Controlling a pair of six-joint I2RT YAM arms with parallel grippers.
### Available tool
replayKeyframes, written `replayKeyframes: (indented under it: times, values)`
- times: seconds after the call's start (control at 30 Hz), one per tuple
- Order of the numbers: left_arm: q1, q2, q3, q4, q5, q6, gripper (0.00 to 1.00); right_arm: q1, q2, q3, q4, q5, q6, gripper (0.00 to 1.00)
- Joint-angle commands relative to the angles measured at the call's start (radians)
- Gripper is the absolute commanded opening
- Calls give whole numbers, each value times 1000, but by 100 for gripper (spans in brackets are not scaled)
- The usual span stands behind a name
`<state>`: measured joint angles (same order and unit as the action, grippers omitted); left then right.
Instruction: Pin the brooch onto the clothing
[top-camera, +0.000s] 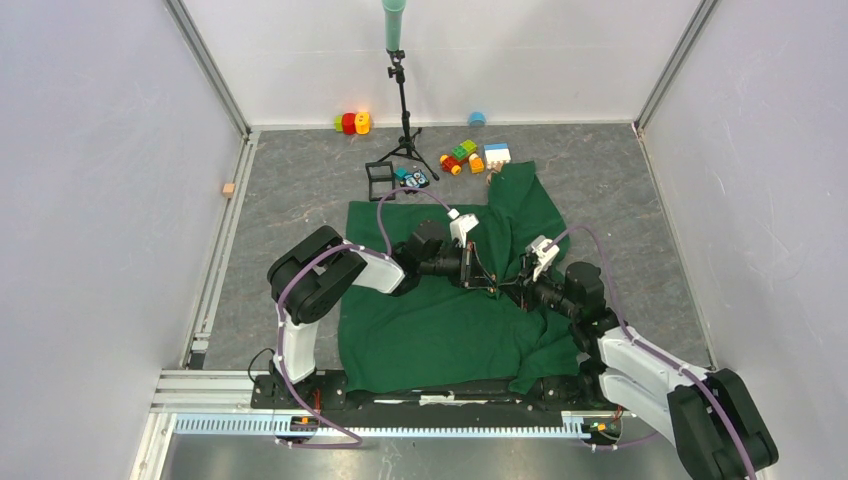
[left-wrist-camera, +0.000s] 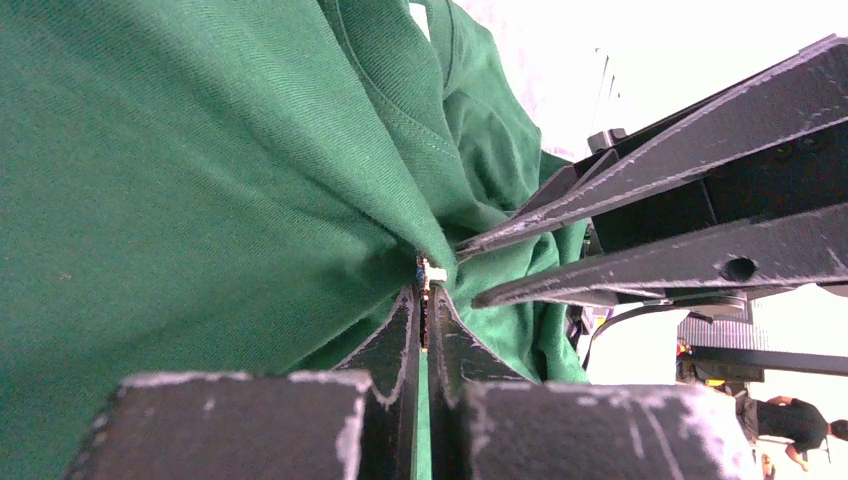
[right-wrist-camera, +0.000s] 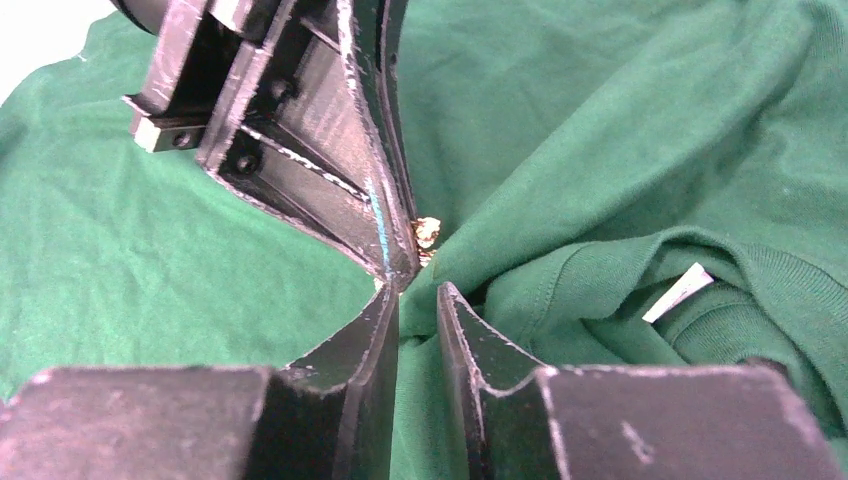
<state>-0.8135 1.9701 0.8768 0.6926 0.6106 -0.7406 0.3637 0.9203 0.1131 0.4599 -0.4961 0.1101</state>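
The clothing (top-camera: 440, 320) is a dark green T-shirt spread on the table in front of both arms. Both grippers meet over its middle, near the collar. My left gripper (left-wrist-camera: 424, 290) is shut, and the brooch (left-wrist-camera: 433, 272) shows as a tiny pale speck right at its tips, with bunched fabric (left-wrist-camera: 200, 180) around it. In the right wrist view the brooch (right-wrist-camera: 427, 232) sits beside the left gripper's fingertips (right-wrist-camera: 398, 262). My right gripper (right-wrist-camera: 418, 295) stands just in front of it. Its jaws are a narrow gap apart, with a fold of shirt (right-wrist-camera: 600, 130) lying in that gap.
A white neck label (right-wrist-camera: 678, 292) lies inside the collar. Coloured toy blocks (top-camera: 465, 155), a black tripod (top-camera: 403, 110) and a small black frame (top-camera: 380, 180) stand behind the shirt. Red and yellow pieces (top-camera: 352, 122) sit at the back wall.
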Motion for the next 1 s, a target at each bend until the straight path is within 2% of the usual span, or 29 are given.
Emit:
replayKeyframes:
  times: [0.0,0.3,0.43,0.77,0.83,0.9,0.97]
  values:
    - [0,-26,-18,79,38,40,2,-2,24,1,25,58,-6,24]
    - [0,-26,-22,97,59,43,2,-2,63,-3,71,12,1,24]
    - [0,-22,-24,100,80,47,2,-2,75,-6,100,-43,4,18]
    - [0,-25,-35,111,140,63,2,-2,116,-1,126,-89,0,15]
    - [0,-26,-33,108,159,68,2,-2,125,-1,138,-103,0,10]
    - [0,-26,-30,95,173,77,2,-2,130,-1,144,-118,-7,1]
    - [0,-28,-27,74,184,88,2,1,126,-5,153,-130,-8,0]
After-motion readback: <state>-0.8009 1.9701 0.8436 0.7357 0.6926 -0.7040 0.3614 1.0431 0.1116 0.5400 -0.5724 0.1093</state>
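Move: The right hand, its fingers partly open, has the clothing's raised fold edge about 1 cm ahead, 1 cm to its left and 1 cm below. The brooch, still pinched in the left fingers, sits against that fold, about 1 cm ahead of the right hand, 3 cm to its left and 1 cm lower. From the left hand the fold edge lies some 2 cm to the right, level with it; the brooch is at its tips, about 1 cm right. Downward first, by about 1.5 cm, the right hand settles its straddling fingertips at the fold beside the brooch, then eases about 1 cm back and to the left while closing nearly shut, so the tips pinch the fold's edge right next to the left fingertips. The left hand keeps its hold on the brooch and drifts about 1 cm back and slightly left. ##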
